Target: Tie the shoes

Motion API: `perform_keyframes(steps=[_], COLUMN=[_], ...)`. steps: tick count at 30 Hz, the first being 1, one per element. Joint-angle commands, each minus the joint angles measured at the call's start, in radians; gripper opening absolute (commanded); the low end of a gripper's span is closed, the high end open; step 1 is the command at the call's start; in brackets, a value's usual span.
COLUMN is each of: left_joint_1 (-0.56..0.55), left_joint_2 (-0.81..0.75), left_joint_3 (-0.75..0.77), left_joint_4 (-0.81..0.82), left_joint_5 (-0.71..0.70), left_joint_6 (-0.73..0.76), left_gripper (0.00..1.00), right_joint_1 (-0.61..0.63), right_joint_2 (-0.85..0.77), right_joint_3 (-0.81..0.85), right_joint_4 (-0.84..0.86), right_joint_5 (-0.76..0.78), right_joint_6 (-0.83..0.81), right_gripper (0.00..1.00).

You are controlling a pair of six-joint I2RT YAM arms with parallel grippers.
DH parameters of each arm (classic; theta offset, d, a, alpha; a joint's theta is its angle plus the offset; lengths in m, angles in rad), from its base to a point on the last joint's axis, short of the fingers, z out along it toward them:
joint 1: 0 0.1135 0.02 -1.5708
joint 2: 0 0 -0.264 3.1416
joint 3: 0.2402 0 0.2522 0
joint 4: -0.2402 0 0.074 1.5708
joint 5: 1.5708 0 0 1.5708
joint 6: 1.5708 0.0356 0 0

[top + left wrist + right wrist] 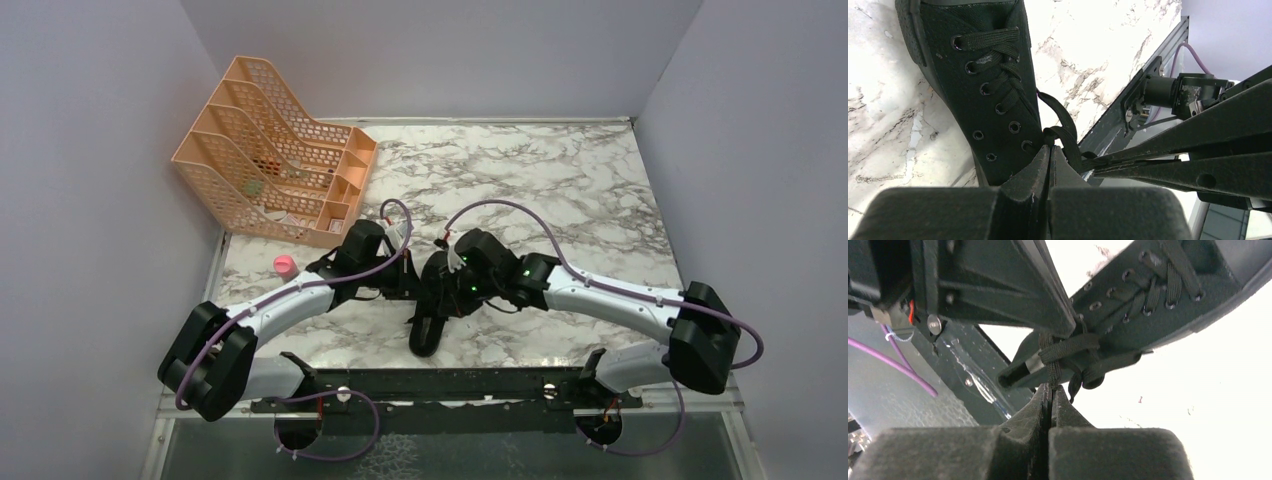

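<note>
The black low-cut shoe lies on the marble table between the two arms, its heel towards the near edge. It shows in the left wrist view and in the right wrist view. My left gripper is shut on a black lace at the shoe's top eyelets. My right gripper is shut on a lace strand that runs up into a bunch of crossed laces. In the top view both grippers, left and right, meet over the shoe's opening.
A peach mesh file rack stands at the back left. A small pink cap lies by the left arm. A black rail runs along the table's near edge. Grey walls close in both sides.
</note>
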Motion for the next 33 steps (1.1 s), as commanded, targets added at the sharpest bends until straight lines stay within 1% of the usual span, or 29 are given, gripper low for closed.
perform_keyframes(steps=[1,5,8,12,14,18,22,25,33], left_joint_1=[0.006,0.011,0.016,0.019,0.023,0.033,0.047,0.057,0.064], left_joint_2=[-0.029,-0.043,-0.06,-0.077,-0.084,-0.108,-0.11,-0.116,-0.116], left_joint_3=[-0.018,-0.021,-0.028,-0.033,-0.034,-0.031,-0.015,-0.012,0.013], left_joint_4=[0.039,0.039,0.039,0.038,0.028,-0.048,-0.146,-0.179,-0.295], left_joint_5=[-0.028,-0.045,-0.056,-0.085,-0.091,-0.145,-0.197,-0.232,-0.328], left_joint_6=[-0.023,-0.026,-0.029,-0.029,-0.027,-0.015,0.008,0.009,0.027], left_gripper=[0.0,0.0,0.0,0.0,0.0,0.0,0.0,0.0,0.0], right_joint_1=[0.005,0.005,0.005,0.005,0.005,0.003,-0.005,-0.005,-0.007], right_joint_2=[-0.07,-0.113,-0.124,-0.074,-0.054,-0.066,-0.048,-0.042,-0.027], right_joint_3=[-0.06,-0.129,-0.164,-0.153,-0.141,-0.147,-0.156,-0.156,-0.146], right_joint_4=[0.007,0.013,0.058,0.089,0.091,0.107,0.087,0.077,-0.021], right_joint_5=[0.012,-0.013,-0.041,-0.06,-0.041,0.04,0.07,0.074,0.128], right_joint_6=[0.029,0.054,0.056,0.052,0.057,0.097,0.126,0.129,0.154], right_gripper=[0.01,0.01,0.01,0.01,0.01,0.01,0.01,0.01,0.01])
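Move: The knot of the laces lies roughly 2 cm right of the shut left gripper, 1 cm nearer the base and 3 cm below. From the right gripper it is about 3 cm left, 2 cm ahead and 4 cm below. The shoe opening is some 4 cm back, 5 cm left and 6 cm below the right gripper; the toe is about 6 cm ahead, 3 cm right and 7 cm below the left one. Pull the two pinched lace loops apart to draw up the knot. Take the right gripper back, right and down first, then ease it forward again while it sinks to 4 cm lower. Lift the left gripper slightly forward, then sweep it about 5 cm left and down, fingertips tipping steeper and turning counter-clockwise some 15 degrees. Keep both grippers shut on the lace. ##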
